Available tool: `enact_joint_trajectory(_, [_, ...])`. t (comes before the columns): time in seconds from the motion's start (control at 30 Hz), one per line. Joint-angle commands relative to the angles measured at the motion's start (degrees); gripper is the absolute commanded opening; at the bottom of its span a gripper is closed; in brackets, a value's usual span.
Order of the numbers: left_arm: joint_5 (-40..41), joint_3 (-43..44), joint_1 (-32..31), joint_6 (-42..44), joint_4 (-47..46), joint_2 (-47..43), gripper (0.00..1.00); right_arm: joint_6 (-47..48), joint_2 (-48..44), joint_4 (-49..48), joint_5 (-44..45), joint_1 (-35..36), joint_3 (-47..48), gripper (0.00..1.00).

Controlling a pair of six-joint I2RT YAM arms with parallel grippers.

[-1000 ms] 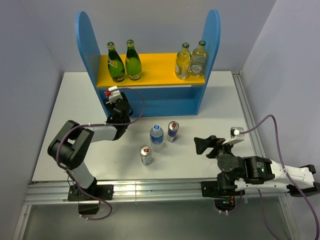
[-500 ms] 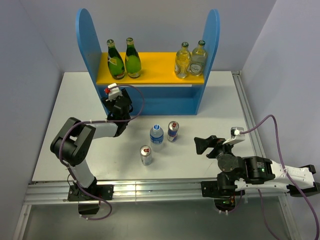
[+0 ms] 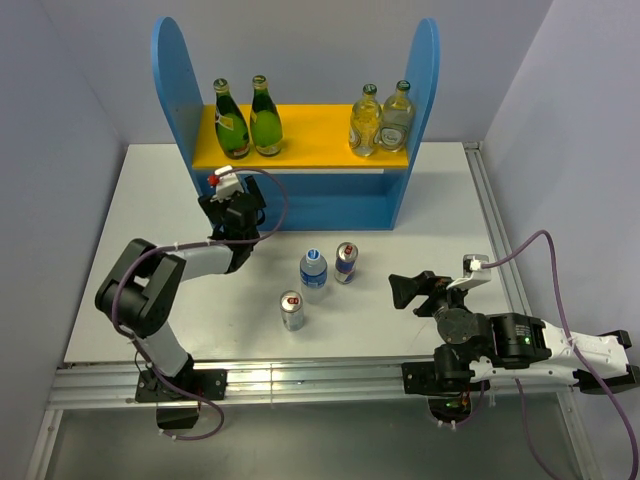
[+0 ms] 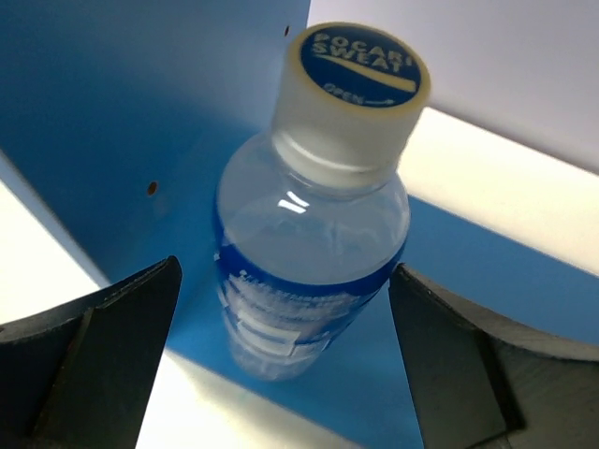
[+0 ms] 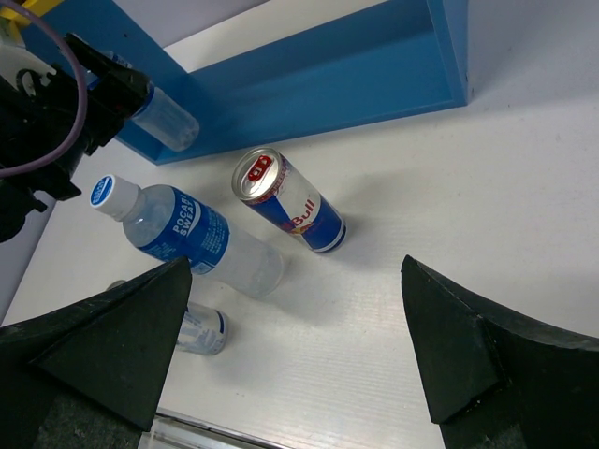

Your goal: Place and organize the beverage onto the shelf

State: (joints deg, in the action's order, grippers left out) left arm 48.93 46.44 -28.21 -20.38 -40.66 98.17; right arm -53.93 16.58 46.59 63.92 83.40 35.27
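The blue shelf (image 3: 171, 75) holds two dark green bottles (image 3: 248, 122) on its yellow-orange upper board. My left gripper (image 3: 232, 205) reaches into the lower level at the left. It stands open around an upright blue-capped water bottle (image 4: 314, 234), and both fingers (image 4: 94, 355) are clear of it. The top view hides that bottle under the wrist. On the table stand another water bottle (image 3: 313, 270) and two silver-blue cans (image 3: 346, 262) (image 3: 291, 310). My right gripper (image 3: 405, 290) is open and empty, to the right of them.
Two pale yellowish glass bottles (image 3: 383, 120) occupy the right end of the upper board. The right wrist view shows the table's water bottle (image 5: 187, 238) and one can (image 5: 295, 206) close together. A metal rail (image 3: 300, 378) runs along the near table edge.
The left jaws have opened wide, letting go of the water bottle on the shelf's lower level. The left wrist shifted slightly. The right arm has not moved.
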Motion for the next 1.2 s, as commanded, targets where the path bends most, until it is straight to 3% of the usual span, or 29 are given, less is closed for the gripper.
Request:
enact_joint_trajectory(0.0, [-2.77, 3.66, 1.22, -2.03, 6.55, -5.26, 0.99, -0.12, -0.49, -1.32, 1.21, 0.28, -0.20, 1.00])
enact_joint_trajectory(0.37, [-12.28, 0.33, -1.50, -5.46, 22.90, -15.01, 0.99, -0.03, -0.49, -1.41, 1.12, 0.28, -0.20, 1.00])
enact_joint_trajectory(0.63, [-6.74, -6.97, -14.93, -10.55, 36.43, -34.08, 0.99, -0.82, 0.21, -0.80, 1.56, 0.28, -0.02, 1.00])
enact_joint_trajectory(0.83, [-11.83, -6.53, -23.73, -12.84, 49.88, -48.23, 0.99, -1.17, 0.56, -0.62, 1.73, 0.28, 0.07, 1.00])
enact_joint_trajectory(1.0, [-22.27, -11.53, -29.18, -7.76, 45.51, -56.94, 0.99, -1.44, 0.82, -0.36, 2.08, 0.28, 0.24, 1.00])
enact_joint_trajectory(1.17, [-33.18, -14.09, -30.41, -5.99, 39.02, -54.42, 0.99, -2.05, 1.53, 0.17, 2.17, 0.28, 0.42, 1.00])
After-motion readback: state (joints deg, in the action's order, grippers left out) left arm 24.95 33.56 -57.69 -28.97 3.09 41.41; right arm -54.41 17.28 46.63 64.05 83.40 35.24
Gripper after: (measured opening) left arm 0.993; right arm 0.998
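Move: The second Pocari bottle, next in line, stands about 21 cm back and 19 cm to the right of the left hand, its middle some 4 cm lower. The silver can is about 8 cm nearer the robot than that bottle and 5 cm left of it, the Red Bull can 3 cm farther out and 7 cm right of it. The shelved bottle is about 2 cm ahead, between the open fingers. From the right hand the second bottle lies about 9 cm ahead, 18 cm left. The left hand, fingers already wide open, leaves the bottle on the lower shelf, easing upward first and then sweeping back about 24 cm and some 12 cm to the right, out from under the upper shelf and towards the second Pocari bottle. On the way it climbs about 10 cm, then dips slightly at the end, while the wrist swings some 50 degrees clockwise so the open fingers face forward and right, still short of that bottle. ##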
